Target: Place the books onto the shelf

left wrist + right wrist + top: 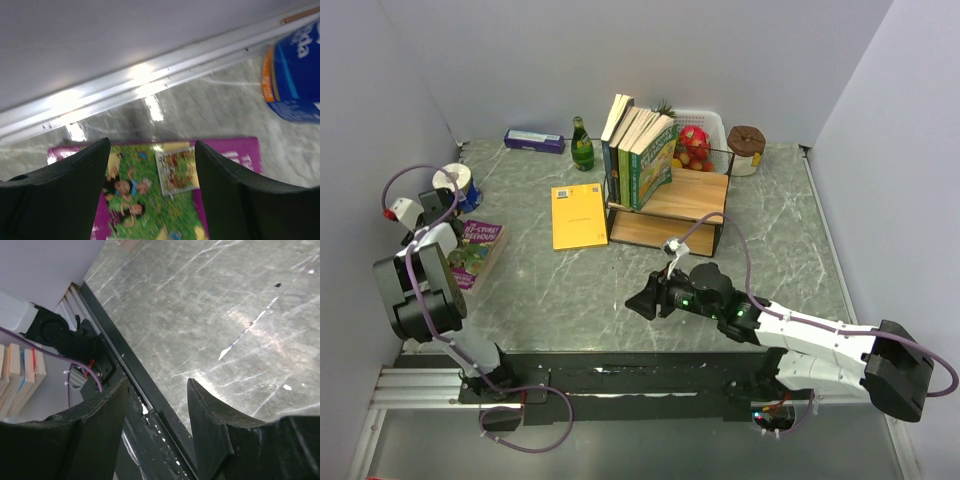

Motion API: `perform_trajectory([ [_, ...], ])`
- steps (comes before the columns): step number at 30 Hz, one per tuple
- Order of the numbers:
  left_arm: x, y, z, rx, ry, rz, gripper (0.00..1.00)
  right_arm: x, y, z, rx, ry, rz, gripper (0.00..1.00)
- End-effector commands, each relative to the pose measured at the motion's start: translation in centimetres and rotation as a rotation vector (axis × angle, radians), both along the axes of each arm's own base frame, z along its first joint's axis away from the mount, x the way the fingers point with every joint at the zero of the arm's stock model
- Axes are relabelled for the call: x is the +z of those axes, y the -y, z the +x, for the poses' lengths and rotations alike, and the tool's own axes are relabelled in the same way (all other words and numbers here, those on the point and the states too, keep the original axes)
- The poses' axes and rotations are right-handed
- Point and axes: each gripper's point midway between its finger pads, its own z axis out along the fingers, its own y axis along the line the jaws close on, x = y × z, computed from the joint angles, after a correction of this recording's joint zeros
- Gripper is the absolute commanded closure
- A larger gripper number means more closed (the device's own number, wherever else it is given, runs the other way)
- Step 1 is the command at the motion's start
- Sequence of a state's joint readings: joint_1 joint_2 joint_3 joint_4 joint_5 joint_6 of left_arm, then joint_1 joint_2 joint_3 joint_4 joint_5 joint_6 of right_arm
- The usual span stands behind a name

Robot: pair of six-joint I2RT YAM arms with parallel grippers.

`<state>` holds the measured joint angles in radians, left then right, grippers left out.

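A purple cartoon book (480, 250) lies flat at the table's left edge, its green cartoon picture (167, 187) showing between my left fingers. My left gripper (151, 145) hovers open over it, close to the left wall (442, 232). An orange-yellow book (579, 215) lies flat just left of the shelf (670, 208). Several books (640, 150) stand upright and lean on the shelf's top board. My right gripper (646, 300) is open and holds nothing; it points left over the table in front of the shelf, and its wrist view looks at the table's front rail (157, 385).
A blue can (295, 75) stands beside the purple book (457, 186). Along the back wall are a blue box (534, 140), a green bottle (582, 145), a white fruit basket (705, 128) behind the shelf and a brown-lidded jar (746, 150).
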<state>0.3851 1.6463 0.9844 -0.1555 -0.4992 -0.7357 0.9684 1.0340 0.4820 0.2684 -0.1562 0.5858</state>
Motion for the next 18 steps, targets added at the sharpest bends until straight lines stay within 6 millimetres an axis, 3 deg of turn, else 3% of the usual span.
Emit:
perform_trajectory([
  [1, 1.1, -2.5, 0.8, 0.028, -0.015, 0.123, 0.27, 0.7, -1.0, -0.3, 0.027, 0.016, 0.038, 0.43],
  [5, -0.1, -2.3, 1.6, 0.009, -0.057, 0.074, 0.27, 0.7, -1.2, -0.2, 0.032, 0.017, 0.028, 0.43],
  [8, -2.2, -1.8, 1.6, -0.025, -0.122, 0.029, 0.27, 0.7, -1.1, -0.3, 0.032, 0.021, 0.027, 0.43],
  [12, -6.5, -0.3, 1.2, -0.079, -0.236, -0.079, 0.27, 0.9, -0.8, -0.3, 0.026, 0.027, 0.031, 0.43],
  [18, -7.1, 2.0, 1.2, -0.159, -0.238, -0.187, 0.3, 0.4, -0.4, -0.2, 0.008, 0.028, 0.019, 0.43],
])
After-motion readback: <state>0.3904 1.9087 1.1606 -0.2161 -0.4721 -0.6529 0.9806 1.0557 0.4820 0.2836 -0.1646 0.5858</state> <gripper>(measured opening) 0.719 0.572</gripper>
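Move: The purple Treehouse book lies flat to the left hand's right, its middle about 10 cm over, 3 cm back and 7 cm below; its long left edge is only some 3 cm away. The wall ledge runs about 4 cm to the hand's left, level with it and 8 cm below. The blue tin stands roughly 14 cm ahead and 8 cm right, its middle 2 cm lower. From the right hand, that book is about 52 cm left, 17 cm ahead and 15 cm below. Down by roughly 5.5 cm goes the left hand, easing forward some 2.5 cm as well, into the strip of bare table between the purple book's left edge and the wall ledge. The wrist tips about 10 degrees so the fingers point a little more steeply down, and they stay wide open; contact with the book can't be made out. ##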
